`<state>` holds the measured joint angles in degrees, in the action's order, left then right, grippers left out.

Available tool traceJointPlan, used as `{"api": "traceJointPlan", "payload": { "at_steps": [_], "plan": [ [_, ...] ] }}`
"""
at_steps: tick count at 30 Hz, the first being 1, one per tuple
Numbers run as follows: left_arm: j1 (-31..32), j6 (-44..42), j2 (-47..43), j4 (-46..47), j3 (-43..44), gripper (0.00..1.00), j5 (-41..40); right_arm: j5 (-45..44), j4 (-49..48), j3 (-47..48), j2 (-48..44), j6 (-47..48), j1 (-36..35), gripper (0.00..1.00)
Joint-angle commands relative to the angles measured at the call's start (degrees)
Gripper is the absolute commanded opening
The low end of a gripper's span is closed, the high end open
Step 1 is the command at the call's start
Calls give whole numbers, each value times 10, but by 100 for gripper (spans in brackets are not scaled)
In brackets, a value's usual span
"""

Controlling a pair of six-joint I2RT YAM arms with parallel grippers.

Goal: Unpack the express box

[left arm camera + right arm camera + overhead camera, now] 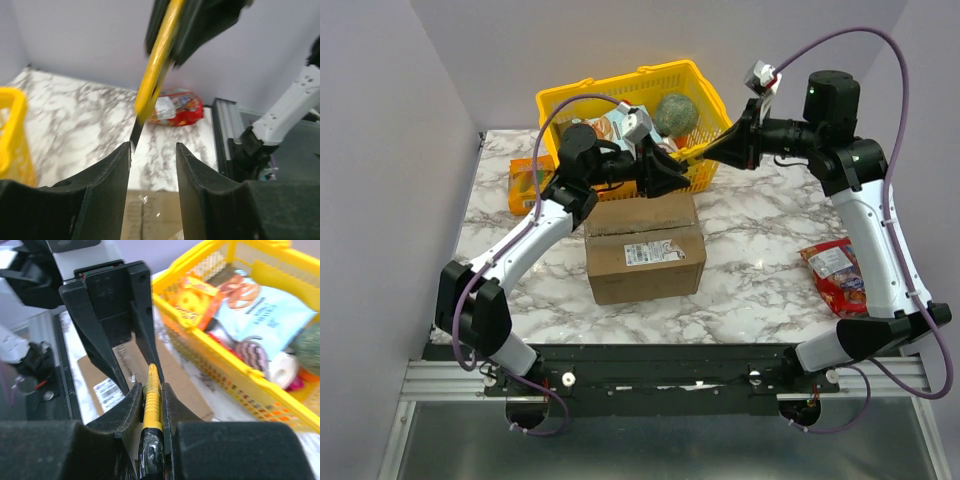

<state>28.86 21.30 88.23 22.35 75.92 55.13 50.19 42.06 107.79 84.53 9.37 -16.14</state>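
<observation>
The express box (pixel 645 250) is a brown carton with a white label, lying on the marble table with its flaps down. It also shows in the right wrist view, express box (pixel 175 371). Behind and above it, my right gripper (pixel 708 152) is shut on a yellow and black utility knife (pixel 152 390). The knife (pixel 157 65) points at my left gripper (pixel 153 146). That gripper (pixel 680 172) stands open with nothing between its fingers, and the blade tip sits just beside its left fingertip (pixel 125 150).
A yellow plastic basket (pixel 552 100) holding snack packs and a green ball (pixel 675 113) stands at the back, close behind both grippers. A small orange box (pixel 525 183) lies at the left of the basket. A red snack bag (pixel 835 272) lies at the right, by the right arm.
</observation>
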Motion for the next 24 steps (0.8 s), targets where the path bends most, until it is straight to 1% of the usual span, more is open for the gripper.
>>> {"api": "traceJointPlan", "payload": {
  "at_steps": [1,3,4,5,6,7,8,9,10,11,13,14,16,17,19,20,22,24],
  "plan": [
    [-85,-137,-89,-232,-25,53,-78,-55,39,58,18,-11,5,0],
    [-121,-196,-125,-312,-27,53,-113,-22,43,66,20,21,4,0],
    [-129,-253,-136,-376,-30,54,-131,-35,19,59,19,5,3,1],
    [-137,-280,-156,-399,-38,54,-152,-45,14,53,21,-6,3,0],
    [-143,-296,-165,-420,-44,54,-162,-48,20,65,27,3,1,0],
    [-148,-307,-172,-444,-51,54,-172,-46,63,82,52,21,-8,0],
    [-150,-307,-184,-446,-67,51,-182,-47,86,100,64,41,-16,0],
    [-151,-301,-190,-444,-76,46,-180,-41,106,130,77,73,-24,0],
    [-151,-295,-192,-433,-84,41,-174,-29,130,139,84,90,-36,0],
    [-151,-282,-191,-422,-100,27,-166,-13,134,144,91,106,-42,0],
    [-151,-272,-183,-395,-108,10,-137,44,132,130,85,160,-54,0],
    [-151,-268,-165,-387,-108,0,-128,62,130,121,72,179,-58,0],
    [-151,-258,-140,-375,-97,0,-90,59,116,101,64,209,-84,0],
    [-151,-257,-109,-374,-78,0,-74,57,122,104,65,221,-93,0],
    [-150,-267,-80,-384,-56,0,-21,43,156,139,89,238,-123,0],
    [-148,-267,-60,-384,-44,0,-10,41,169,158,99,240,-132,0],
    [-144,-274,-49,-376,-41,0,9,47,197,182,131,241,-158,0],
    [-137,-287,-32,-380,-39,0,14,59,193,180,141,241,-173,0]
  ]
}}
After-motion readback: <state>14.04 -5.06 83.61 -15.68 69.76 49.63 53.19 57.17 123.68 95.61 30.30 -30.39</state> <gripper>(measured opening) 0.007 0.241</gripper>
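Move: The express box lies below both grippers, its middle roughly 6 cm ahead of the left hand, 7 cm to its left and 29 cm down. The knife, already in the right gripper, is some 3 cm ahead, 3 cm right and 5 cm above the left hand. From the right hand the box is about 4 cm ahead, 11 cm left and 34 cm down; the yellow basket stands about 26 cm beyond the box, 2 cm farther left. Keeping its grip on the knife, the right hand first lifts about 2 cm, then swings left some 8 cm and back a little, turning counter-clockwise to carry it towards the box. The left hand, already open, pulls away from the knife leftward about 14 cm, then sinks some 10 cm towards the box, shutting its fingers and tipping them down about 20 degrees. ##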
